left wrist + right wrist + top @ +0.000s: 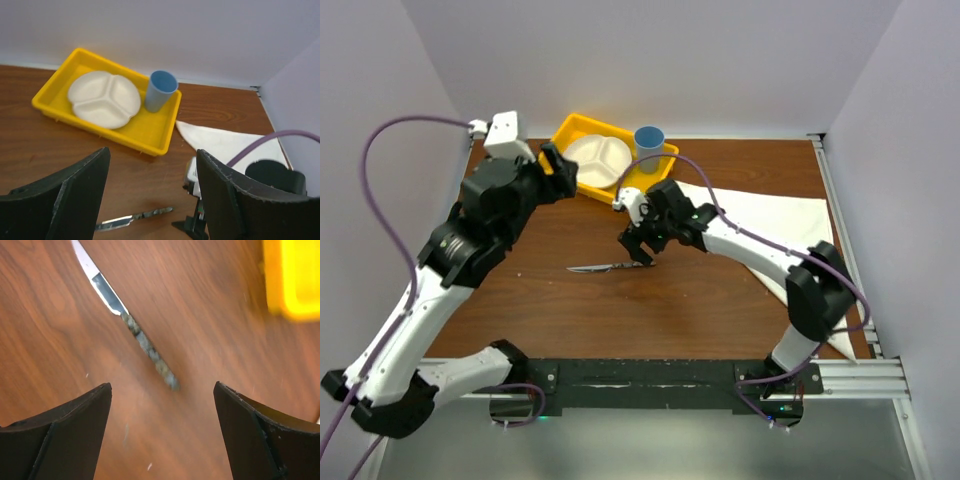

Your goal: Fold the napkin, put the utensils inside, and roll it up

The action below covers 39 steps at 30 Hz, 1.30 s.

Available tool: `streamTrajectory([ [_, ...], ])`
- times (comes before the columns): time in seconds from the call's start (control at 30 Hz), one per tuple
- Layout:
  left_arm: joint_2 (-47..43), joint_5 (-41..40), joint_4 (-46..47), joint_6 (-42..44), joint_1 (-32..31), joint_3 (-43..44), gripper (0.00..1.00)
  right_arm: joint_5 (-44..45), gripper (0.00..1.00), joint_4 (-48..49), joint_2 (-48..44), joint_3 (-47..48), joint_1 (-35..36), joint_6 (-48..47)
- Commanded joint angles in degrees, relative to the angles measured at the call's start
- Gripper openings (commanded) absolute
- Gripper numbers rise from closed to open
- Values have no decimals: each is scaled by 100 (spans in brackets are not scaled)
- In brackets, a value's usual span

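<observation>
The knife [610, 267] lies flat on the wooden table, blade pointing left, dark handle to the right. My right gripper [640, 255] hovers open just above the handle end; in the right wrist view the knife [135, 335] lies ahead of the wide-apart jaws [162, 390], untouched. The white napkin [770, 215] lies folded into a triangle at the right, partly under the right arm. My left gripper [560, 168] is raised near the tray, open and empty [152, 160]. In its view, the knife [132, 218] and napkin [220, 142] lie below.
A yellow tray [582, 128] at the back holds a white divided plate [595, 160] and a blue cup [649, 140]. The tray's corner [292, 280] shows at the right wrist view's upper right. White walls enclose the table on three sides.
</observation>
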Motion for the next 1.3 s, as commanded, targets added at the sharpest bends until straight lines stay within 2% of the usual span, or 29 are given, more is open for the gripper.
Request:
streamTrajectory([
  [0.0,-832,-664,-986,-414,5,-612,75,-365,85,-884,1233,1438,251,-1798],
  [0.03,-984,-655,-1047,-458,13,-692,75,-365,84,-1628,1509,1790,304,-2139],
  [0.07,-1107,-646,-1170,-511,13,-754,75,-435,83,-1949,1807,2324,305,-2299],
  [0.23,-1609,-479,-1443,-696,4,-913,74,-480,77,-2961,2915,3163,392,-2740],
  [0.37,-1662,-409,-1400,-705,4,-921,74,223,75,-2752,3041,3042,550,-2749],
  [0.43,-1645,-330,-1338,-696,4,-939,74,172,75,-2664,3032,2980,551,-2714],
  [0.53,-1583,-172,-1215,-696,-4,-983,74,127,67,-2594,3076,2910,594,-2626],
  [0.67,-1574,-110,-1092,-679,13,-1000,73,294,49,-2646,3330,2953,761,-2495],
  [0.7,-1565,-136,-1083,-670,5,-1000,73,312,39,-2716,3392,2979,788,-2451],
  [0.77,-1574,-163,-1022,-652,4,-1009,73,434,30,-2717,3471,2997,867,-2398],
  [0.8,-1574,-198,-1013,-626,4,-1018,73,487,9,-2734,3524,3015,876,-2371],
  [0.83,-1565,-215,-1013,-608,13,-1027,73,592,1,-2752,3542,3076,885,-2345],
  [0.87,-1539,-250,-1013,-591,5,-1027,73,663,0,-2795,3551,3129,885,-2319],
  [0.97,-1495,-303,-969,-547,13,-1053,73,734,0,-2656,3174,3130,885,-2038],
  [1.0,-1478,-321,-951,-521,5,-1062,73,716,0,-2307,2912,3033,876,-1846],
  [1.1,-1416,-339,-846,-450,4,-1088,73,909,0,-1464,1611,2331,797,-1494],
  [1.13,-1399,-347,-785,-433,4,-1114,73,997,0,-1364,1025,2060,753,-1431],
  [1.27,-1276,-190,-565,-353,4,-1229,73,1059,0,-1573,107,1724,183,-1211],
])
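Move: The knife's handle lies about 5 cm left of the right hand, 1 cm back and 11 cm below. From that hand the yellow tray is some 23 cm ahead and 12 cm left, the blue cup about 25 cm ahead and 1 cm left, and the napkin 6 cm ahead and 33 cm right. From the left hand, held high, the handle is roughly 12 cm right, 2 cm ahead and 38 cm below. The right hand drops about 11 cm, pinches the knife's handle and lifts some 8 cm; left hand draws back. ##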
